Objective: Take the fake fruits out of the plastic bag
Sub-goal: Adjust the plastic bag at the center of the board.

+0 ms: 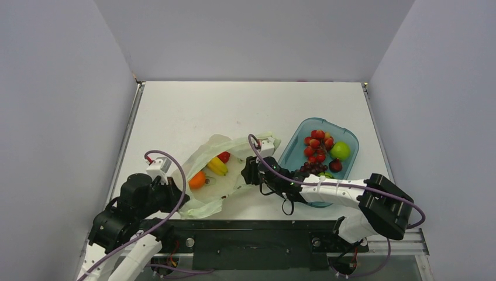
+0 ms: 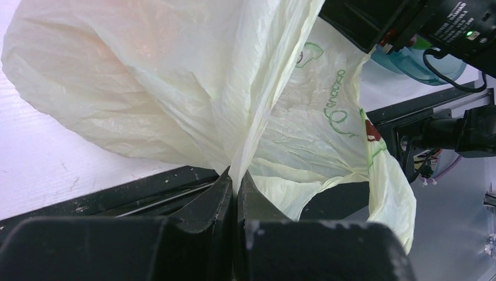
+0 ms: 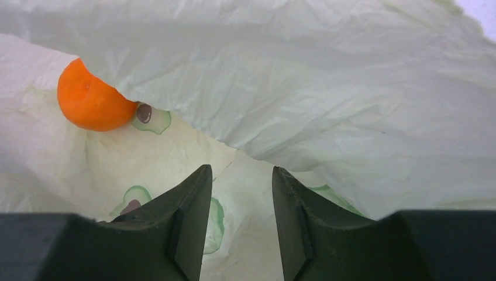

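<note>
The pale-green plastic bag (image 1: 206,146) lies crumpled left of the table's middle, its mouth open upward. Inside it show the fake fruits: a round orange fruit (image 1: 197,180), a yellow banana (image 1: 217,166) and a red fruit (image 1: 224,156). My left gripper (image 1: 177,201) sits at the bag's near-left edge. In the left wrist view this gripper (image 2: 237,180) is shut on a gathered fold of the bag (image 2: 175,88). My right gripper (image 1: 248,171) is at the bag's right side. In the right wrist view this gripper (image 3: 240,175) is open just above the bag's film (image 3: 351,88), with the orange fruit (image 3: 90,102) ahead to the left.
A blue tray (image 1: 294,151) stands right of the bag, holding small red fruits, a green fruit (image 1: 340,150) and dark grapes (image 1: 313,168). The right forearm lies across the tray's near end. A black rail (image 1: 251,240) runs along the table's near edge. Walls enclose three sides.
</note>
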Robot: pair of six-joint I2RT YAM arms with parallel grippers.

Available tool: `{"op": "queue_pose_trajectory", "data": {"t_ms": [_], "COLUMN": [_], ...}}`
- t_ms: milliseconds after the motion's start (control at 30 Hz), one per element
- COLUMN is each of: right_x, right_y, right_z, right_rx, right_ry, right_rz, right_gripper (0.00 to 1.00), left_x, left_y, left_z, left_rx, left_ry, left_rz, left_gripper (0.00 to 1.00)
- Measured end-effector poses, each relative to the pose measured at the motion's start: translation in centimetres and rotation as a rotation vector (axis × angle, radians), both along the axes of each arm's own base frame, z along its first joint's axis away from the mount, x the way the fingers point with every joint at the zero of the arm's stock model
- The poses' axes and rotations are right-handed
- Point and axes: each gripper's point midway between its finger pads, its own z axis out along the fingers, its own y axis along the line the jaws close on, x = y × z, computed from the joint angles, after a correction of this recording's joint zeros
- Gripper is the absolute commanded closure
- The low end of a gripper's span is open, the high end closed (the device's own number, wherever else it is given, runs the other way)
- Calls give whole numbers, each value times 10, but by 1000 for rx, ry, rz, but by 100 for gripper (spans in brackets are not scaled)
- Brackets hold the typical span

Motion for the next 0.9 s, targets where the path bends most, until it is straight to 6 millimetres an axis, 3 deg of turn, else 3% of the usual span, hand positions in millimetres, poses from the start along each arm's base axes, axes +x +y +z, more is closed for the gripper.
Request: {"op": "queue_pose_trajectory", "data": {"t_ms": [167,333,467,533,700,767,900], "right_x": [-15,-32,-57,-82,-150,-160,-157], "right_y": [14,44,68,81,98,98,96], "right_z": [4,32,49,53,42,32,19], "right_rx": [-11,42,109,140,175,160,114], "right_ry": [-9,-33,-50,-58,-41,-24,-17], "right_rz": [79,188,304,393,607,640,645], "right_gripper": [59,55,53,53,55,57,58], "left_x": [-6,-10,-9,-6,-6,-7,-9], "left_y": [-3,-20,-28,-31,-37,-38,-41], "left_z": [5,-11,-19,-18,-14,-12,-6], "left_rx": [-48,-100,-111,-118,-147,-156,-178], "left_ry": [-50,20,84,82,61,51,25], "left_rz": [-25,-85,-105,-111,-143,-154,-177], "left_gripper": [100,100,100,100,100,100,100]}}
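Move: The plastic bag's near rim, drooping towards the table's near edge, lies roughly 12 cm back and 14 cm to the left of the empty right hand, a little below it. In the bag, the orange sits about level with that hand and some 19 cm left; the banana is about 5 cm ahead and 12 cm left. The left hand, shut on the bag's left rim, has that near rim about 3 cm back, 7 cm right and 10 cm below. The bag's left rim stays pinched in the shut left fingers and is carried about 4 cm to the right, with a small dip and a slight clockwise turn. The right hand draws back some 16 cm and about 9 cm left across the bag's mouth towards the near rim, arching up a few cm before sinking again, and swings nearly 40 degrees counter-clockwise with its fingers kept partly open. ##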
